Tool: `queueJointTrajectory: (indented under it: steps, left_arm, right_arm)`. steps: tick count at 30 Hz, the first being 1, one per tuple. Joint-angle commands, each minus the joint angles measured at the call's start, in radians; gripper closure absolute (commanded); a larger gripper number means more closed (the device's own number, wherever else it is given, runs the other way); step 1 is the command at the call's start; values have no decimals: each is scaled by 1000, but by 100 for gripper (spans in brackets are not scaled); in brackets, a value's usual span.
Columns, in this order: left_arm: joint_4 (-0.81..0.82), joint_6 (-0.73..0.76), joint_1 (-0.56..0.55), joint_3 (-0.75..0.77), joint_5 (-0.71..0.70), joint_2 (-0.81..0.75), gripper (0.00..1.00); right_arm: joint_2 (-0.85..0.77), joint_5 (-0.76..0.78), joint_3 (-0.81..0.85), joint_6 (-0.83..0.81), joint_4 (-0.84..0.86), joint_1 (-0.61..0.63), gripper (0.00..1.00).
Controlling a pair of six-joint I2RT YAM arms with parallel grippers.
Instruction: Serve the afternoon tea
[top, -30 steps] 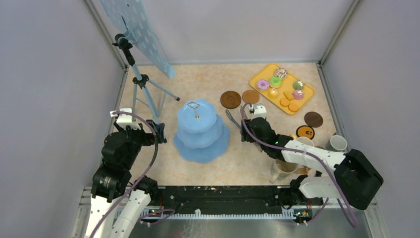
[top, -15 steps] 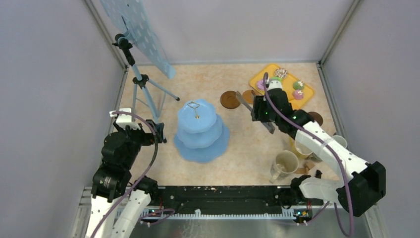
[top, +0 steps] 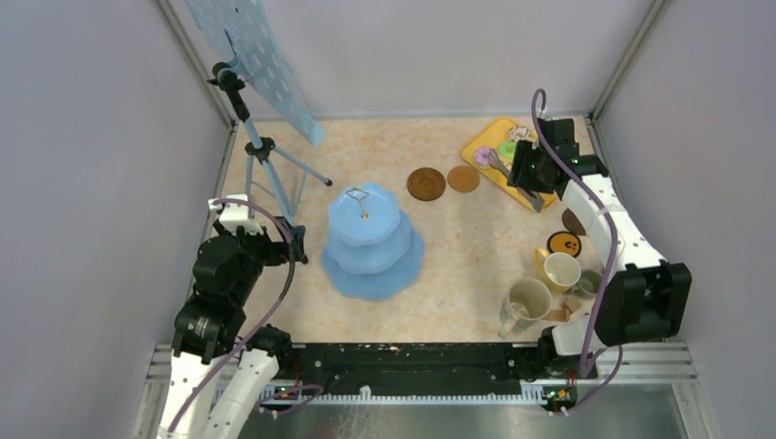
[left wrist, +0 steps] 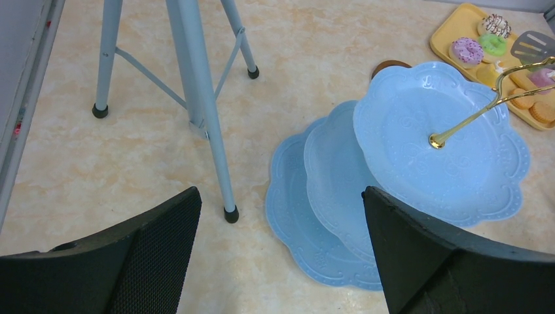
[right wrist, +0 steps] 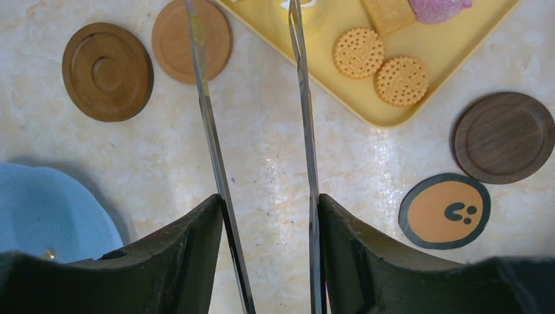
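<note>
My right gripper [right wrist: 268,209] is shut on the metal tongs [right wrist: 209,131], one finger pressing each arm. The tong tips reach over the yellow tray [right wrist: 366,114], next to two orange biscuits [right wrist: 358,52] and a pink cupcake [right wrist: 435,8]. From above, the right gripper [top: 529,169] hovers at the tray [top: 476,146], where a purple donut [top: 485,155] shows. The beige mug [top: 529,300], yellow mug [top: 560,271] and grey mug [top: 590,282] stand near right. My left gripper [left wrist: 281,255] is open and empty, beside the blue tiered stand [left wrist: 419,150].
Brown coasters [top: 425,183] [top: 463,178] lie left of the tray, another [top: 572,222] and an orange one [top: 565,244] below it. A tripod [top: 261,155] carrying a blue board stands at back left. The tiered stand [top: 371,242] fills the middle.
The right arm has swung from the table's middle up and right to the yellow tray, carrying the tongs. The left arm has barely moved.
</note>
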Motion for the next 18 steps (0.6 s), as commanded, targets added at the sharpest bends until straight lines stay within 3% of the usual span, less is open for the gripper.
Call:
queueJointTrajectory:
  steps: [1,11,18]
  left_arm:
    - [34,4,5,-2,-1,8,1]
    - [27,-4,26,1,-27,43,1]
    - [28,-6,47,1,-26,71,1]
  right_arm:
    - [70,16,139,-55,-45,-25,47]
    - [234,134,267,-103,-67,-34,48]
    - [347,128,332,-105,-29,-66,48]
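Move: The right hand, already holding the open metal tongs with their tips pointing away from the robot, aims at the yellow tray, centred about 13 cm ahead, 6 cm right and 12 cm below. On it, the yellow cupcake lies 12 cm ahead, 2 cm right; the cookies 9 cm ahead, 9 cm right. The tan coaster sits 10 cm ahead, 7 cm left. From the left hand the tray is some 28 cm ahead, 47 cm right, 21 cm lower. The right hand keeps the tongs, carrying them about 6 cm forward, drifting right over the tray, then sinking. ##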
